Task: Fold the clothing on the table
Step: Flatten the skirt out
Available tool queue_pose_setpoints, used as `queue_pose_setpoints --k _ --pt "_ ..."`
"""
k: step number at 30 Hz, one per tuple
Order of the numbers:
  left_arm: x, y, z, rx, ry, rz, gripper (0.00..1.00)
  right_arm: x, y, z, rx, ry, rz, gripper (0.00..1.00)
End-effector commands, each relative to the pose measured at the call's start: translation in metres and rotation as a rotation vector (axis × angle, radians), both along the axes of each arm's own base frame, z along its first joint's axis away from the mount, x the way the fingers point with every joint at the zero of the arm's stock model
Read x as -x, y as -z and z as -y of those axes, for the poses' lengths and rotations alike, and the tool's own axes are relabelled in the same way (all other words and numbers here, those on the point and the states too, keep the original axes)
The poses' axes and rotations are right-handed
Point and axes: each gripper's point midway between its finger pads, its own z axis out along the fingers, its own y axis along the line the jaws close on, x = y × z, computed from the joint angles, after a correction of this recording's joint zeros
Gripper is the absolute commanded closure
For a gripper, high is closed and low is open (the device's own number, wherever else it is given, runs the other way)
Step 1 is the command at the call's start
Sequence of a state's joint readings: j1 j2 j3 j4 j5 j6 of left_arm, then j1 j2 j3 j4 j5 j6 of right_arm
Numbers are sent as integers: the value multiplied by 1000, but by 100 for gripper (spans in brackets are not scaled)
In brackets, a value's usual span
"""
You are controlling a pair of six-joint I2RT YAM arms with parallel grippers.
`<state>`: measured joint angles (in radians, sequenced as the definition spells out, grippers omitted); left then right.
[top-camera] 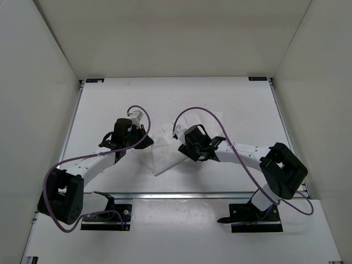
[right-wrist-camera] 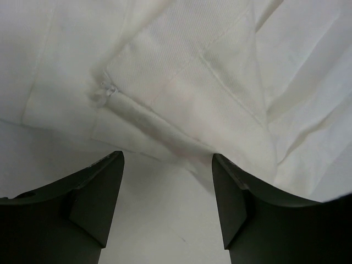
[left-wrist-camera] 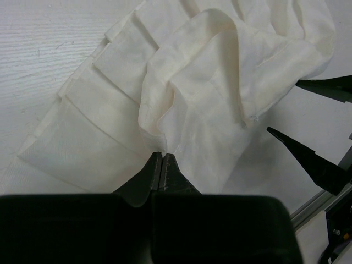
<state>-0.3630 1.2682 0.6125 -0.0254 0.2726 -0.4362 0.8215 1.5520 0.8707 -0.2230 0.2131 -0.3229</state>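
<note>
The clothing (top-camera: 165, 157) is a thin white pleated garment lying crumpled on the table (top-camera: 231, 104) between my two arms. In the left wrist view its pleats (left-wrist-camera: 115, 110) fan out to the left, and a folded flap (left-wrist-camera: 231, 60) rises at the upper right. My left gripper (left-wrist-camera: 163, 157) is shut, pinching an edge of the fabric; from above it (top-camera: 147, 137) sits at the garment's left side. My right gripper (right-wrist-camera: 168, 159) stands open, and a hemmed corner of the clothing (right-wrist-camera: 181, 93) lies just ahead of its fingertips. From above, the right gripper (top-camera: 180, 144) is at the garment's right side.
The right gripper's black fingers (left-wrist-camera: 308, 159) show at the right of the left wrist view, close to the cloth. A silver rail (top-camera: 181, 194) runs along the table's near edge by the arm bases. Purple cables (top-camera: 220, 124) loop over both arms. Off-white walls enclose the table.
</note>
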Motion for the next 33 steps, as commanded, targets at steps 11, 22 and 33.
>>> queue_pose_setpoints --k 11,22,33 --pt "2 -15 -2 35 24 50 100 -52 -14 -46 -5 -49 152 40" --pt "-19 -32 -10 44 -11 82 100 -68 -59 -66 -315 -54 54 100" --pt "-173 -307 -33 108 -81 496 100 -191 -334 8 -586 29 508 99"
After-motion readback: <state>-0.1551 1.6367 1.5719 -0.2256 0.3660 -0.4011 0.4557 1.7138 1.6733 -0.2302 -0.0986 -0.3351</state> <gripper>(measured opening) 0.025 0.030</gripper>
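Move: The skirt's free waist corner, beside the small zipper pull, lies about 4 cm ahead of the open right hand, 4 cm to its left and 1 cm lower. From that hand, the near skirt corner is some 9 cm back and 13 cm left, and the far skirt corner roughly 15 cm ahead and 13 cm right, both about 5 cm lower. From the left hand, which already pinches the other waist end, the free corner is some 14 cm right, 2 cm ahead and 4 cm lower. The right fingers pinch shut on the free waist corner after a reach of about 5 cm forward and left, while the left hand nearly stays put, still gripping its end. Then both hands sweep up over 20 cm and forward away from the base, fingertips tilting up some 20 degrees; the right hand also rolls its left side up and draws slightly right, away from the left hand. ##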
